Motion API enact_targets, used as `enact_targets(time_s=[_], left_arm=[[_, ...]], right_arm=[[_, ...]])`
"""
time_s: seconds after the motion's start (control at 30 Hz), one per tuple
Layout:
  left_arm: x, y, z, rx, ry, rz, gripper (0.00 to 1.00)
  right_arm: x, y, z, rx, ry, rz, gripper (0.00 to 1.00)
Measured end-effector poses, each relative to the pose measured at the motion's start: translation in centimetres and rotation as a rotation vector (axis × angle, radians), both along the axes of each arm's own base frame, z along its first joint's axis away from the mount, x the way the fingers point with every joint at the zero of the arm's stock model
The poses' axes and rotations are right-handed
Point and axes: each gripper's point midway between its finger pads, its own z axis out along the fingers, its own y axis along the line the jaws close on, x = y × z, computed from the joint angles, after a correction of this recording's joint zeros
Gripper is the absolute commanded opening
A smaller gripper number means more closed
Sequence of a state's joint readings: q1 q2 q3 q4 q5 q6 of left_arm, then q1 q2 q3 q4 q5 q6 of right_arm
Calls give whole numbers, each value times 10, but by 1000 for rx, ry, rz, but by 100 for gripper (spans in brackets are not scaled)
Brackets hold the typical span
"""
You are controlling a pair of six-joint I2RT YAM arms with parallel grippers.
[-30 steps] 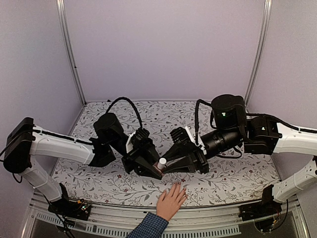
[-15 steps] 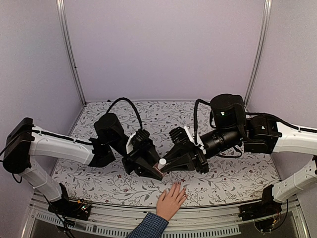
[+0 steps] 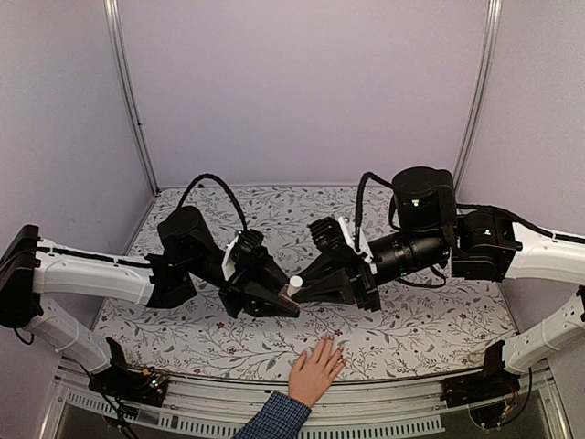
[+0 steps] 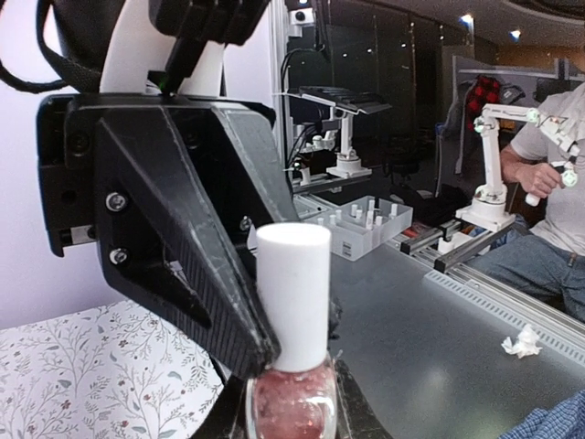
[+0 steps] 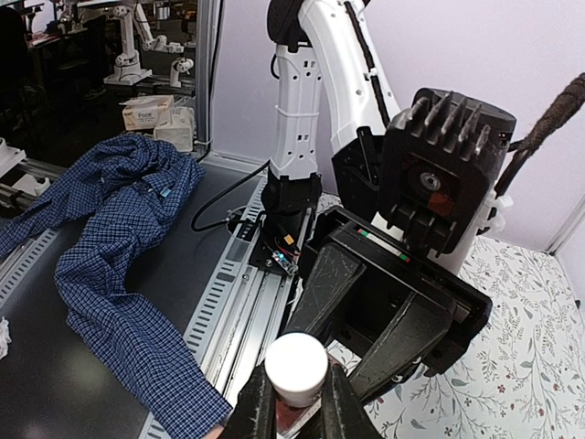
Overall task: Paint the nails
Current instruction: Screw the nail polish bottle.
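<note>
A small pink bottle (image 4: 292, 410) with a white cap (image 4: 292, 294) hangs above the floral table, between the two arms. My left gripper (image 4: 292, 416) is shut on its glass body. My right gripper (image 5: 296, 404) is shut on the cap (image 5: 296, 368), one finger (image 5: 259, 407) on each side of it. From above, the cap (image 3: 295, 282) shows where the left gripper (image 3: 277, 303) and the right gripper (image 3: 308, 288) meet. A light-skinned hand (image 3: 317, 369) with a blue checked sleeve (image 3: 274, 418) lies flat at the near edge, below the bottle. Its nails are faintly visible.
A floral cloth (image 3: 430, 325) covers the table. A metal rail (image 3: 210, 422) runs along the near edge, with the arm bases at both ends. The checked sleeve (image 5: 110, 311) stretches across the rail in the right wrist view. Upright frame posts (image 3: 128, 91) stand at the back corners.
The right gripper's fingers have closed onto the white cap. Both grippers and the bottle have risen slightly and shifted toward the back, away from the hand. The hand has stayed still.
</note>
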State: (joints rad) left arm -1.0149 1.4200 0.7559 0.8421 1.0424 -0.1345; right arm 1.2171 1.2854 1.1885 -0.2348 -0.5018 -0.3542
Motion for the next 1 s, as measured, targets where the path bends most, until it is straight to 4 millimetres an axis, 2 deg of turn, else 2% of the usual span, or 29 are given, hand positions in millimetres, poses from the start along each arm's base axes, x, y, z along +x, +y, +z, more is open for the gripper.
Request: enact_targets(time_s=[0.1,0.27,0.43,0.8,0.93,1.0], left_arm=[[4,0,1,-4,-5,30,0],[16,-4,0,6,10,103,0],[20,-5,-4,21,18,119,0],[5,-2,-10,43,11,3,0],[2,-4,-14,55,14,-29,0],[1,-6,-16,60,16,-42,0]], right_arm=[[4,1,0,-2,5,-25,23],[9,4,0,2,8,-55,47],[9,3,-3,-11,19,-65,58],[1,-5,-5,-31,9,-30,59],[-3,-6,-5,-33,1,-5,55],[-4,-6,-5,-32,-1,4,50]])
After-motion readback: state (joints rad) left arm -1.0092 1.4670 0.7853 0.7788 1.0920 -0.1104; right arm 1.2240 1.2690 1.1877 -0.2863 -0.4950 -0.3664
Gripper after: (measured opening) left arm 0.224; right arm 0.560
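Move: The left fingers already hold the nail polish bottle upright at their pads, its white cap standing about 3 cm above that hand point. The right fingers are already closed round the cap, which lies right at their hand point, with the bottle body some 3 cm below. The person's hand lies about 5 cm back, 3 cm to the right and some 28 cm below the right hand. Right fingers open, releasing the cap, as both hands sway forward 1–2 cm, then back, left still gripping bottle. ##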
